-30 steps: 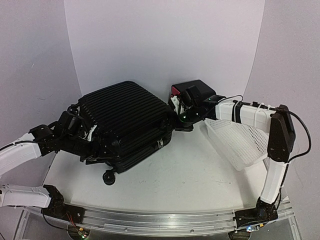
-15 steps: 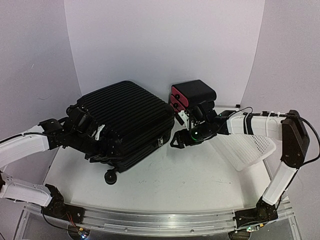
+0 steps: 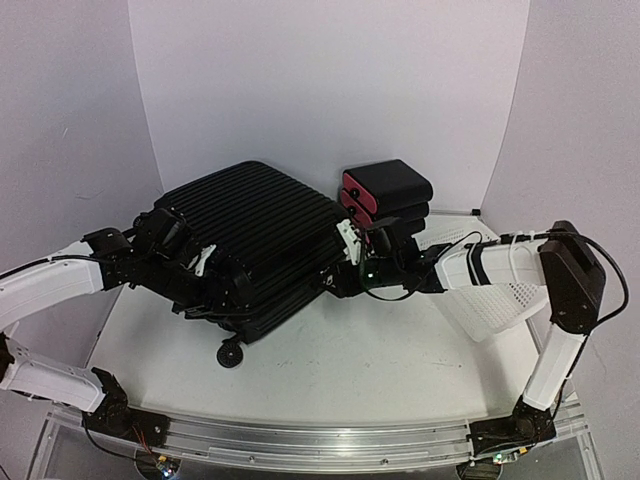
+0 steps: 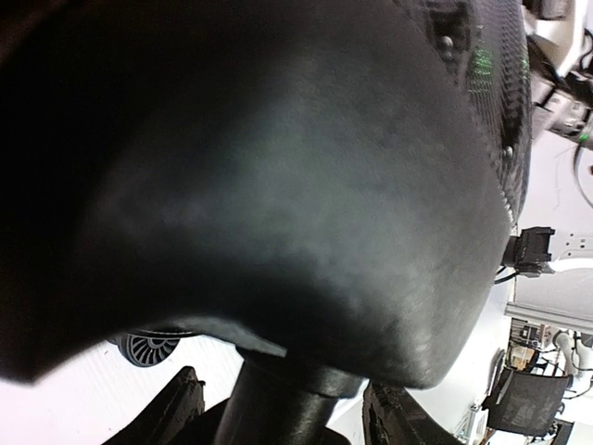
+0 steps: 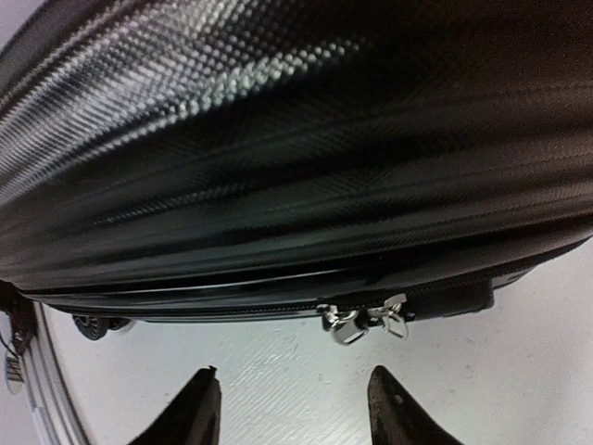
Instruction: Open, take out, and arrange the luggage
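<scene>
The luggage (image 3: 250, 225), a large black ribbed suitcase, lies tilted on the white table with one wheel (image 3: 230, 352) toward the front. My left gripper (image 3: 205, 272) is at its left front corner. In the left wrist view the shell (image 4: 278, 185) fills the frame, and a black round stem (image 4: 283, 394) under the corner stands between my left gripper's (image 4: 287, 422) parted fingers, with table showing on both sides. My right gripper (image 3: 335, 280) is at the luggage's right side. It (image 5: 295, 408) is open and empty, just short of the silver zipper pulls (image 5: 366, 320) on the seam.
Two stacked black boxes with pink fronts (image 3: 385, 190) stand behind the right arm. A white mesh basket (image 3: 495, 290) leans tilted at the right, under the right forearm. A second wheel (image 4: 148, 348) shows in the left wrist view.
My right gripper has shifted slightly and come down a little, still at the luggage's right side. The left gripper has pushed further in at the corner. Both jaws have narrowed.
</scene>
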### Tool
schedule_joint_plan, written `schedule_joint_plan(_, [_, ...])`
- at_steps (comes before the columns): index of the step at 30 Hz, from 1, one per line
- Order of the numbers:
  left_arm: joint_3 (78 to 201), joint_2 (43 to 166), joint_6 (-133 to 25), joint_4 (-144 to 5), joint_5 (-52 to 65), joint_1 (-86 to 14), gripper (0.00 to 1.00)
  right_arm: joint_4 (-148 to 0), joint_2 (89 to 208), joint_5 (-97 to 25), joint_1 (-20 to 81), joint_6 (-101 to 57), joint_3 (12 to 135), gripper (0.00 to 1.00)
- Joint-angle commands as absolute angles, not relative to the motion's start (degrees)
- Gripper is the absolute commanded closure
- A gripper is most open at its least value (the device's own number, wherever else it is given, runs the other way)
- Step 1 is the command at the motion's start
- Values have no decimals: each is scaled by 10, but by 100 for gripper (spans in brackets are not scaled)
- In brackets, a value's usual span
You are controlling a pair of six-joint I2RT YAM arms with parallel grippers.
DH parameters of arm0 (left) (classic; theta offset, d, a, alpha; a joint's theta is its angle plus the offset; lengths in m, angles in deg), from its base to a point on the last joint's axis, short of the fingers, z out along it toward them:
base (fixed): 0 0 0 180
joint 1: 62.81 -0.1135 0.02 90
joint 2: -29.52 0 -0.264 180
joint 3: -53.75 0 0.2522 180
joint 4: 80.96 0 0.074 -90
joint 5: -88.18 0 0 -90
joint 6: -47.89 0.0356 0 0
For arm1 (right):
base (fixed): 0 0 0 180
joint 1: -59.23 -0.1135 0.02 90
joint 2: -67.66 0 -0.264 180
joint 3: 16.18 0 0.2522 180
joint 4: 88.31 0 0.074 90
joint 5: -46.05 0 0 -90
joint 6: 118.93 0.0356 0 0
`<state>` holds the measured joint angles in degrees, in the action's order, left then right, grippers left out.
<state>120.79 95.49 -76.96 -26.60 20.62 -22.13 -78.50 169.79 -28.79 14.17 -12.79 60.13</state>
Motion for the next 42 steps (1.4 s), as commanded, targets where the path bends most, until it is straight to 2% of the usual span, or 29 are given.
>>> schedule_joint_plan(1, [1277,950,-798,-308,263,-221,56,-879,1716,-325,145,-113,590,55])
schedule_joint_plan(6, [1293,950,-801,-311,270,-221,59,-912,1728,-310,145,-119,580,58])
schedule_joint_plan(16, [1303,949,-813,-332,292,-221,63,-963,1754,-321,145,-120,579,72])
schedule_joint_plan(20, [1308,952,-816,-338,297,-220,64,-968,1755,-338,145,-119,579,86])
schedule_joint_plan(25, [1311,958,-825,-355,303,-220,64,-969,1753,-323,145,-120,577,92])
schedule_joint_plan(28, [1317,970,-829,-369,313,-219,65,-970,1755,-330,145,-118,574,100])
schedule_joint_plan(37, [1333,992,-839,-392,311,-217,69,-917,1719,-339,138,-106,567,100])
schedule_joint_plan(42, [1339,1014,-863,-441,311,-215,72,-902,1686,-320,96,-75,555,100])
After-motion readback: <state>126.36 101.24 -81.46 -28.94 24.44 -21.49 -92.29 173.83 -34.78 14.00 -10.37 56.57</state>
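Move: The zipper pulls on the suitcase's near right side lie about 3 cm ahead of the right hand, 1 cm to its left and 2 cm lower. The suitcase's lower near wheel sits some 24 cm to that hand's left and 12 cm nearer the base; the black-and-pink stack is about 17 cm ahead and 11 cm to its right. From the left hand, already gripping the upper near wheel, the pulls are roughly 26 cm right and 12 cm ahead. The right hand eases forward about 3 cm and down 1 to 2 cm to the zipper pulls, its half-open fingers closing fully to pinch the pull nearer the robot, the wrist turning only slightly, and at the very end it starts back by just under 1 cm. Meanwhile the left hand keeps its grip on the upper near wheel and draws that corner of the suitcase about 3 cm to the right and 2 cm up, edging forward a little late on. ##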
